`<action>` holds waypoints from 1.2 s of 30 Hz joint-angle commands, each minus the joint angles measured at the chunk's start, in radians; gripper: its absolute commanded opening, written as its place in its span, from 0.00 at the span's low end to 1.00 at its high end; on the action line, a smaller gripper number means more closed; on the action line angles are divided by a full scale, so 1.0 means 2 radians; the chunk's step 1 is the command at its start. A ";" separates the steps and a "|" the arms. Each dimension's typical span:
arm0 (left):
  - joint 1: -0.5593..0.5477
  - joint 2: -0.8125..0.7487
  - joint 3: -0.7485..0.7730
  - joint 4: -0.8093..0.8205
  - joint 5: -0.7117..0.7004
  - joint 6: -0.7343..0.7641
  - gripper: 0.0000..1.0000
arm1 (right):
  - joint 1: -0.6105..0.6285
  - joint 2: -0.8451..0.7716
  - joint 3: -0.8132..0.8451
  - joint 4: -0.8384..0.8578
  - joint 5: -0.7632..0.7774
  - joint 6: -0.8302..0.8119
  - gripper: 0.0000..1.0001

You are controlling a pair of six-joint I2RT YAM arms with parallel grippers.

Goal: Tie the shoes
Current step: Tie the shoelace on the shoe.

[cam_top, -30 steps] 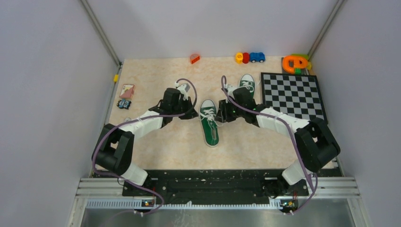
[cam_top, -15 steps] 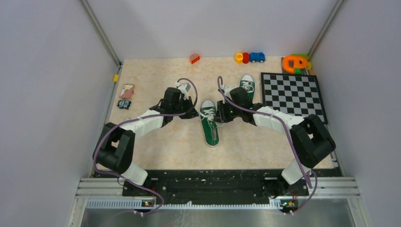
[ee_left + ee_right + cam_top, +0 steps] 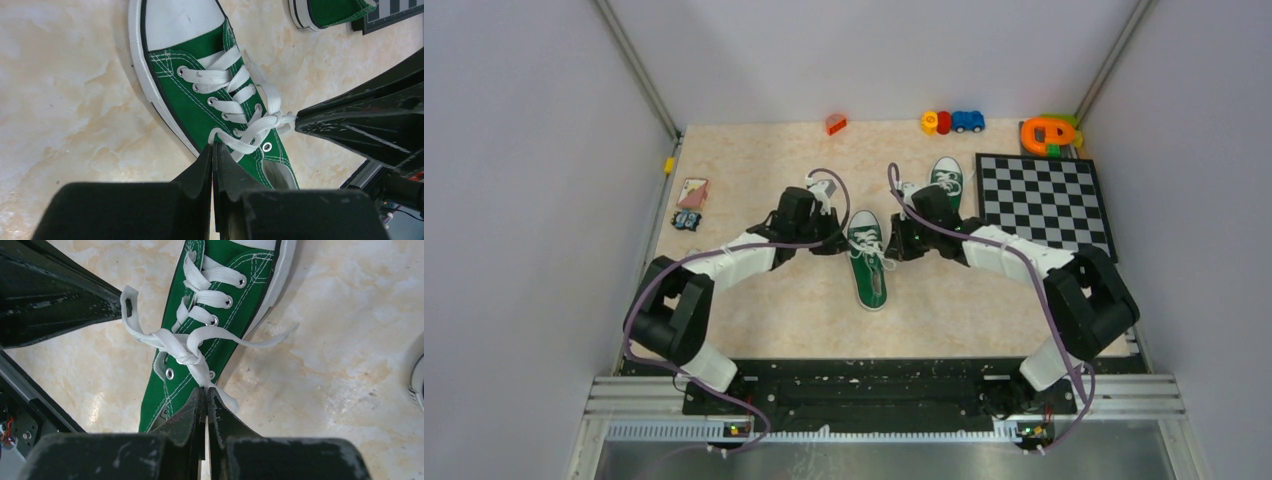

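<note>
One green shoe (image 3: 867, 262) lies in the middle of the table, toe toward the back; the other shoe (image 3: 946, 175) sits behind it to the right. My left gripper (image 3: 837, 240) is at the near shoe's left side, shut on a white lace loop (image 3: 223, 139) at its fingertips (image 3: 214, 146). From the opposite side my right gripper (image 3: 893, 243) is shut on another lace strand (image 3: 201, 371) just below a crossed knot (image 3: 186, 356). A loose lace end (image 3: 270, 341) trails onto the table. Only the edge of the far shoe (image 3: 330, 11) shows in the left wrist view.
A checkerboard (image 3: 1044, 200) lies at the right, with an orange and green toy (image 3: 1049, 133) behind it. Toy cars (image 3: 952, 122) and an orange piece (image 3: 836, 124) line the back edge. Cards (image 3: 692, 192) rest at the left. Grey walls close in both sides.
My right gripper went from open to shut, now pinching the lace. My left gripper shifted right, closer to the shoe, still shut on its lace.
</note>
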 commanded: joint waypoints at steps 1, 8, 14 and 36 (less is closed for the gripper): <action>-0.010 0.010 0.018 0.007 0.000 0.009 0.06 | 0.004 -0.041 0.009 -0.025 0.038 0.001 0.00; -0.018 0.014 0.022 0.007 -0.004 0.009 0.06 | -0.005 -0.065 0.002 -0.043 0.046 0.003 0.00; -0.022 0.021 0.027 0.007 -0.004 0.008 0.06 | -0.011 -0.090 0.004 -0.060 0.046 0.003 0.00; -0.035 0.041 0.052 0.000 0.001 0.017 0.08 | -0.022 -0.134 0.011 -0.109 0.058 0.000 0.00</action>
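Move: My closed left fingers hold one lace strand on the left of the shoe. The knot lies about 7 cm to their right, 1 cm back and 2 cm lower; the middle of the green shoe is some 6 cm right, 4 cm back and 5 cm down. My right fingers pinch the other strand, with the knot about 3 cm to their left, 1 cm ahead and 1 cm below; the other shoe sits roughly 13 cm ahead, 15 cm right and 5 cm down. I keep my right fingers shut on their strand and draw it up and away from the knot, about 4 cm to the right and as much upward, easing back slightly near the end. My left hand keeps hold of its own strand and gives way some 3 cm to the right, towards the knot, dipping a little. ##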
